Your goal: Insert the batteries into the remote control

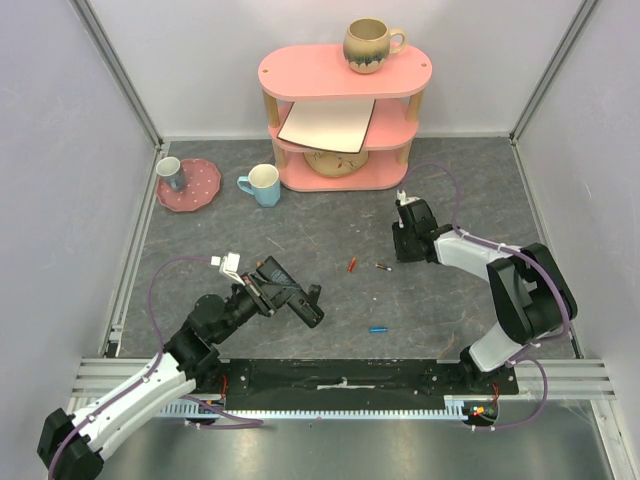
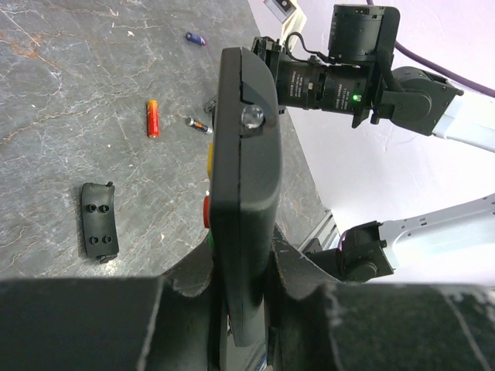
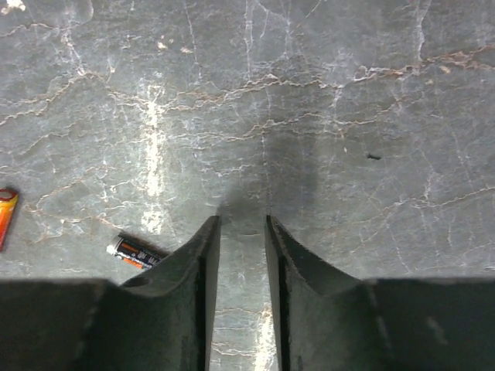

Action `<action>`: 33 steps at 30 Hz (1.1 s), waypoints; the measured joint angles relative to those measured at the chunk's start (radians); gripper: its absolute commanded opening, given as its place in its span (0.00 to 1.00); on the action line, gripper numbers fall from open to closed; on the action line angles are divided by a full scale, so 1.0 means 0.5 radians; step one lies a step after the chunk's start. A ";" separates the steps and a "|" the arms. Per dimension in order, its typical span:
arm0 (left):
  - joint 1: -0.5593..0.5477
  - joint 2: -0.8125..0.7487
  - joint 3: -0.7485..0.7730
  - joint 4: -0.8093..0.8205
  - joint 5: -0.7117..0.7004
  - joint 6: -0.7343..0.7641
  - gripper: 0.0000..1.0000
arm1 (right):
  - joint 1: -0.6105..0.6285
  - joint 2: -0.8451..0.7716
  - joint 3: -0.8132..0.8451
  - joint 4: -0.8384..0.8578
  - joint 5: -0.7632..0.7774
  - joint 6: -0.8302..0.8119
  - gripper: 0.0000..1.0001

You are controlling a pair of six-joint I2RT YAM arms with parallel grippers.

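Observation:
My left gripper point(image 1: 262, 285) point(image 2: 244, 255) is shut on the near end of the remote control point(image 1: 298, 297) point(image 2: 244, 154), a slim black bar held edge-on above the table. A red-orange battery point(image 1: 351, 265) point(image 2: 152, 117) point(image 3: 6, 212) lies mid-table, and a small black-and-orange battery point(image 1: 383, 267) point(image 2: 198, 124) point(image 3: 135, 251) lies just right of it. A blue battery point(image 1: 378, 328) point(image 2: 196, 37) rests nearer the front. My right gripper point(image 1: 402, 252) point(image 3: 242, 220) hovers low over bare table beside the black-and-orange battery, its jaws narrowly apart with nothing between them.
A black battery cover point(image 2: 100, 220) lies flat on the table near the remote. At the back stand a pink shelf point(image 1: 345, 110) with a mug point(image 1: 370, 45) on top, a pale blue mug point(image 1: 262, 185), and a pink plate point(image 1: 200, 190) holding a cup.

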 measured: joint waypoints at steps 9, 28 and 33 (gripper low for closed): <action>0.000 -0.031 0.000 -0.001 0.000 0.000 0.02 | 0.006 -0.103 -0.011 -0.091 0.122 0.142 0.72; 0.000 -0.257 -0.001 -0.141 -0.007 0.000 0.02 | 0.000 -0.407 0.060 0.120 0.442 0.362 0.69; 0.000 -0.285 -0.001 -0.195 -0.018 0.000 0.02 | 0.000 -0.562 0.025 0.197 0.459 0.361 0.69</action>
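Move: The black battery lies roughly 5 cm to the right hand's left, about 2 cm nearer the base and barely 2 cm below its empty, half-shut fingers. The red battery is some 8 cm farther left and 1 cm farther out than the black one; the blue battery is about 15 cm nearer the base than the black one and 1 cm to its left. From the left hand, the black battery is about 13 cm ahead, 23 cm right and 15 cm lower. Heading up and away from the black battery, the right hand pulls clear of the table empty, spreading its fingers early on. It climbs about 12 cm, gathering height late, after easing a little right and then reaching some 5 cm forward; the wrist tips its fingertips up by about 20 degrees and turns some 15 degrees clockwise. ##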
